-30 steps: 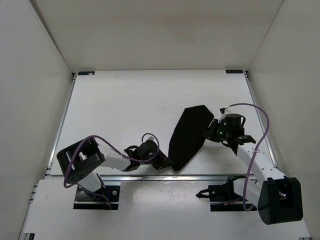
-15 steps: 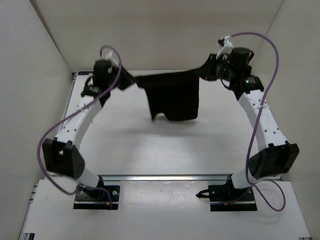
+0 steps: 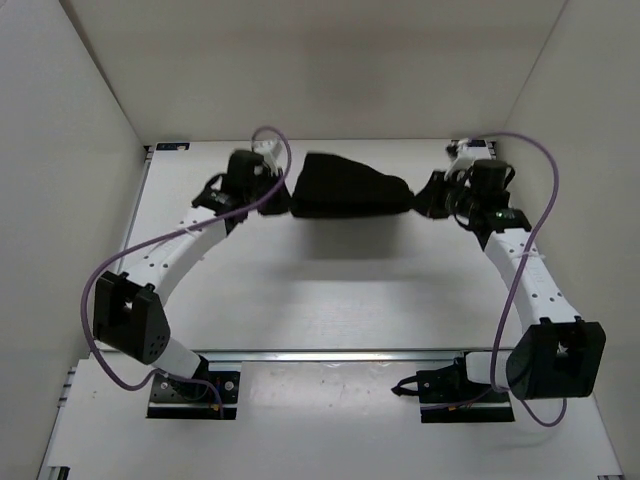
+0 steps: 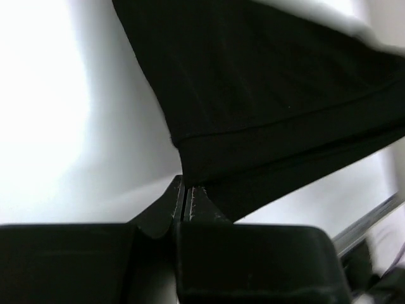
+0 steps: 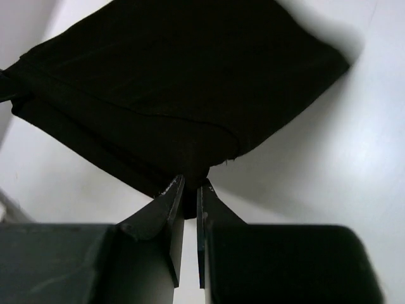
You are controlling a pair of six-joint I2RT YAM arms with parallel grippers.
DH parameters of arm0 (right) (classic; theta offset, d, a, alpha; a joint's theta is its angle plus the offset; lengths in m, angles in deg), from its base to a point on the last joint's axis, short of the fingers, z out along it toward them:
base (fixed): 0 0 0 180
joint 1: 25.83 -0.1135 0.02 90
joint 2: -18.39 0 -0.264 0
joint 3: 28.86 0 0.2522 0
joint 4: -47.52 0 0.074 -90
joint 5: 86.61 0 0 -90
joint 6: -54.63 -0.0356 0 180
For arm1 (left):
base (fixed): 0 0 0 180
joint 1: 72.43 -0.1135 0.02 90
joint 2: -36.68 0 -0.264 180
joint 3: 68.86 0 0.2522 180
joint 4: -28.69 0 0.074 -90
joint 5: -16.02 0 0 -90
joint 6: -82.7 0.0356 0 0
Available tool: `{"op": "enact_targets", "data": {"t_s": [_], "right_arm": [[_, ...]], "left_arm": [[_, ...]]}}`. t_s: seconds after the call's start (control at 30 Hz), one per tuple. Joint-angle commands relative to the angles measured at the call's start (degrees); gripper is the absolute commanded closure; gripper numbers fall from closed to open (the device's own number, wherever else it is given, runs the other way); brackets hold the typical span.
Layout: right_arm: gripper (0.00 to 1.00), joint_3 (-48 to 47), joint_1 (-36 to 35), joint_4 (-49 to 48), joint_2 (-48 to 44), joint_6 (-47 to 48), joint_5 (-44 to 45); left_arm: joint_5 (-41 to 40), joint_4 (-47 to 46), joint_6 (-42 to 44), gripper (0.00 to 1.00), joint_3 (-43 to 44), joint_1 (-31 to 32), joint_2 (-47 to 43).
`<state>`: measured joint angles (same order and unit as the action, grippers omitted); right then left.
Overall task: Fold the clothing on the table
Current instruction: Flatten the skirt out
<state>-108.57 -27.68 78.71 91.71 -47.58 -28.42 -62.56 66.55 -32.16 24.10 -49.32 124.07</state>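
Observation:
The black clothing [image 3: 345, 190] hangs stretched between both grippers above the far part of the white table [image 3: 300, 280], bunched into a wide dark band with its shadow below. My left gripper [image 3: 284, 203] is shut on its left end, and the left wrist view shows the fabric [image 4: 266, 95] pinched at the fingertips [image 4: 187, 190]. At the other end my right gripper [image 3: 420, 200] is shut on the right corner. In the right wrist view the cloth [image 5: 177, 82] fans out from the jaw tips [image 5: 188, 183].
White enclosure walls [image 3: 70, 130] rise on the left, right and back. Black corner tabs [image 3: 172, 146] mark the table's far corners. An aluminium rail [image 3: 330, 354] runs along the near edge by the arm bases. Purple cables [image 3: 530, 215] loop off both arms.
Both arms swung from the near table up to the far side with the clothing, spreading it out hanging. Since then they have come lower and closer together, and the fabric has bunched.

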Motion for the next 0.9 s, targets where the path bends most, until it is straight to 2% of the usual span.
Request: {"op": "enact_targets", "data": {"t_s": [0.0, 0.07, 0.17, 0.27, 0.4, 0.5, 0.57, 0.67, 0.7, 0.73, 0.77, 0.83, 0.87], "right_arm": [[1.00, 8.37, -1.13, 3.74, -6.59, 2.80, 1.58], [0.99, 15.30, -4.20, 6.38, -10.45, 0.53, 1.32], [1.00, 21.55, -6.50, 10.42, -15.99, -2.37, 0.61], [1.00, 25.07, -6.86, 13.42, -18.91, -4.57, -0.96], [1.00, 27.63, -5.71, 12.28, -19.45, -5.81, -1.41], [1.00, 23.09, -3.96, 8.24, -13.84, -5.90, -1.67], [0.99, 17.20, -1.15, 5.70, -7.86, -4.85, -2.55], [1.00, 0.69, -0.26, 6.90, 5.74, -1.51, -1.06], [1.00, -7.88, -0.44, 9.18, 8.04, -0.55, 0.42], [1.00, -16.66, 0.52, 10.07, 12.16, 0.68, 1.48], [1.00, -21.19, 0.62, 12.08, 15.50, 0.78, 1.75], [0.99, -37.42, 1.75, 14.03, 19.99, 0.87, 1.49], [1.00, -43.15, 1.58, 14.03, 21.33, 0.78, 2.19]], "left_arm": [[-8.78, 4.54, 1.75, 1.00, -11.48, 2.10, -8.53], [-8.79, 5.35, -0.44, 1.00, -19.83, 3.24, -12.74], [-6.60, 7.54, -3.51, 1.00, -26.19, 4.48, -19.34], [-2.99, 9.21, -5.89, 1.00, -31.99, 5.36, -21.65], [0.79, 6.41, -8.09, 1.00, -34.29, 5.11, -20.87], [2.46, 3.33, -5.92, 1.00, -30.17, 2.48, -15.62], [0.71, 3.93, -2.57, 1.00, -20.80, 0.62, -9.72], [-0.69, 7.01, 2.62, 1.00, -2.37, -2.98, 3.70], [-1.74, 9.45, 4.28, 1.00, 6.49, -4.12, 5.75], [-3.49, 10.43, 4.73, 1.00, 11.45, -5.70, 9.60], [-4.47, 12.53, 4.82, 1.00, 20.99, -7.19, 13.38], [-4.48, 14.31, 4.39, 1.00, 39.19, -9.30, 17.61], [-4.39, 14.75, 4.21, 1.00, 42.84, -10.27, 19.37]]}}
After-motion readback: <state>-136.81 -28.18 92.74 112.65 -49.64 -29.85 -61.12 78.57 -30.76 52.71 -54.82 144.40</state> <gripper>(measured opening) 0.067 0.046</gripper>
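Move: I already hold the skirt stretched between my hands, its loose body flung out ahead. Its middle is about 4 cm ahead, 15 cm right of and 5 cm below my left hand; from my right hand it is about 4 cm ahead, 17 cm left and 6 cm below. The bare table patch straight beneath the skirt's middle lies roughly 22 cm lower than my left hand and 24 cm lower than my right. Keeping both pinches shut on the skirt's edge, I whip my two hands together back towards my base by about 16 cm and down some 12 cm, wrists tipping down. I check low and well above the table, then throw both forward and up, finishing 5 cm or so farther out than I began, at nearly the old height, wrists partly levelled again. ##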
